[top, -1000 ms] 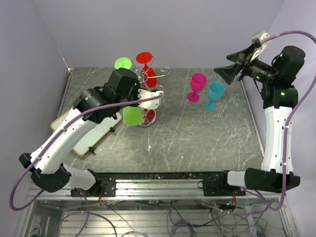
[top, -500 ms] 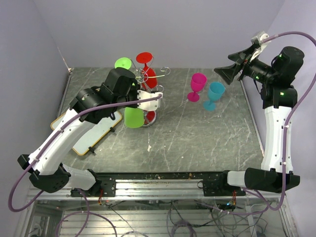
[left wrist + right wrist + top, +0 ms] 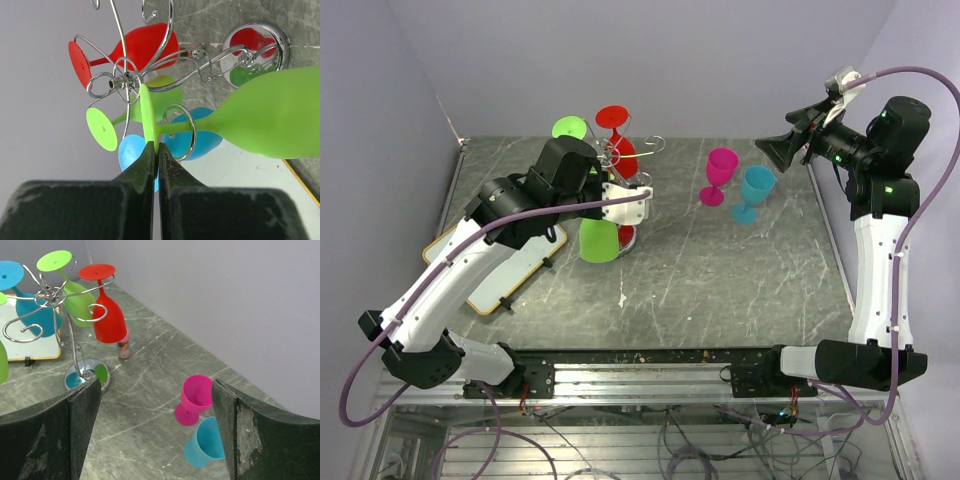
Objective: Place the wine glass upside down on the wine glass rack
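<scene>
A lime green wine glass [image 3: 270, 117] hangs bowl-down beside the wine glass rack [image 3: 120, 82], a silver wire stand. Its stem [image 3: 192, 127] lies inside a curled scroll arm. My left gripper [image 3: 154, 148] is shut on the thin edge of the glass's foot. From above, the green bowl [image 3: 599, 242] hangs just in front of the rack's disc base [image 3: 625, 237], under the left gripper [image 3: 612, 208]. My right gripper [image 3: 155, 390] stands open and empty, high above a pink glass [image 3: 196, 395] and a blue glass [image 3: 210, 442], both upright on the table.
Red [image 3: 109, 320], green [image 3: 80, 302] and blue [image 3: 35, 315] glasses hang upside down on the rack. A small bottle [image 3: 123, 347] stands behind the rack base [image 3: 85, 374]. A white board with a yellow edge [image 3: 510, 270] lies left. Walls close the back and sides.
The left gripper has swung the green glass so its bowl hangs lower and further right, closer to the rack base. The right gripper's jaws have spread a little wider.
</scene>
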Motion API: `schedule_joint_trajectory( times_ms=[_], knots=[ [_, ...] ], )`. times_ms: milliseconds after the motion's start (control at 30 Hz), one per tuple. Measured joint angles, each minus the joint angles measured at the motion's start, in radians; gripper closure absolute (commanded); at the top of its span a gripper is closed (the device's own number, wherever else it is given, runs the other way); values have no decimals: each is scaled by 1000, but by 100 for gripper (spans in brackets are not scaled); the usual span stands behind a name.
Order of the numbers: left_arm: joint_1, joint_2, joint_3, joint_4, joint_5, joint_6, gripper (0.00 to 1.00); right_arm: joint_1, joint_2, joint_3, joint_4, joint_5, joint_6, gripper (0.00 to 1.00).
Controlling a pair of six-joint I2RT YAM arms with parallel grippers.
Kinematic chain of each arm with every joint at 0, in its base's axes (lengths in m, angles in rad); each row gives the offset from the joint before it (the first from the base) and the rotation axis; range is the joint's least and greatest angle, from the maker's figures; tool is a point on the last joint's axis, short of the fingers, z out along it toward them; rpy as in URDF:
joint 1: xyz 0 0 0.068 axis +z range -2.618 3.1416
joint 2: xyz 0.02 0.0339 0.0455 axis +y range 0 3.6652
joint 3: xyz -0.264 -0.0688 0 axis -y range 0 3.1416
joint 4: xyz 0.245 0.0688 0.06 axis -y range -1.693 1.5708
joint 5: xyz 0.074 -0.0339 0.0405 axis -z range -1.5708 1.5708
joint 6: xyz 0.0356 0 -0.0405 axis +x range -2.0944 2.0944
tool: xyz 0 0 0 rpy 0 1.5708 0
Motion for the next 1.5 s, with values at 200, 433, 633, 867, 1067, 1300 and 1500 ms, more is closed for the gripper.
schedule_joint_trajectory(
  times_ms=[200, 433, 633, 867, 1067, 1300, 1500],
  knots=[
    [0, 6, -35, 14, 1, 4, 87, 0, 0, 0, -9, 18, -11, 9],
    [-3, 11, -49, 29, 3, 17, 78, 0, -1, -18, -14, 29, -20, 9],
    [-3, 12, -49, 26, 3, 18, 66, 0, -1, -21, -15, 33, -25, 9],
    [-3, 12, -49, 27, 4, 19, 55, 0, -1, -30, -19, 56, -47, 9],
    [-3, 12, -47, 29, 3, 21, 48, 0, -1, -55, -23, 107, -80, 9],
    [-3, 12, -10, 12, -4, 22, 36, 0, 2, -125, -27, 237, -135, 9],
    [-3, 12, 34, -52, 7, 12, 17, 0, 23, -196, -16, 379, -164, 9]
  ],
)
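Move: The left hand has the green glass pinched by the rim of its foot; the rack's hook for it lies some 3 cm to the right, 1 cm ahead and 3 cm below. The rack's hub is about 7 cm ahead and 4 right, the hanging blue glass 5 ahead and 5 left, the hanging red glass 14 ahead and 3 right. For the right hand, the standing blue glass is roughly 11 cm ahead, 2 right and 34 below, the magenta glass 16 ahead and 7 left. Sinking not quite 2 cm, the left hand lowers the green glass's foot onto the rack's hook, lets go of it by opening wide, and rises back to its old height. The open, empty right hand creeps at first, then speeds up downward, to the right and slightly forward, about 12 cm in all, swinging clockwise and tipping down towards the standing blue glass. ##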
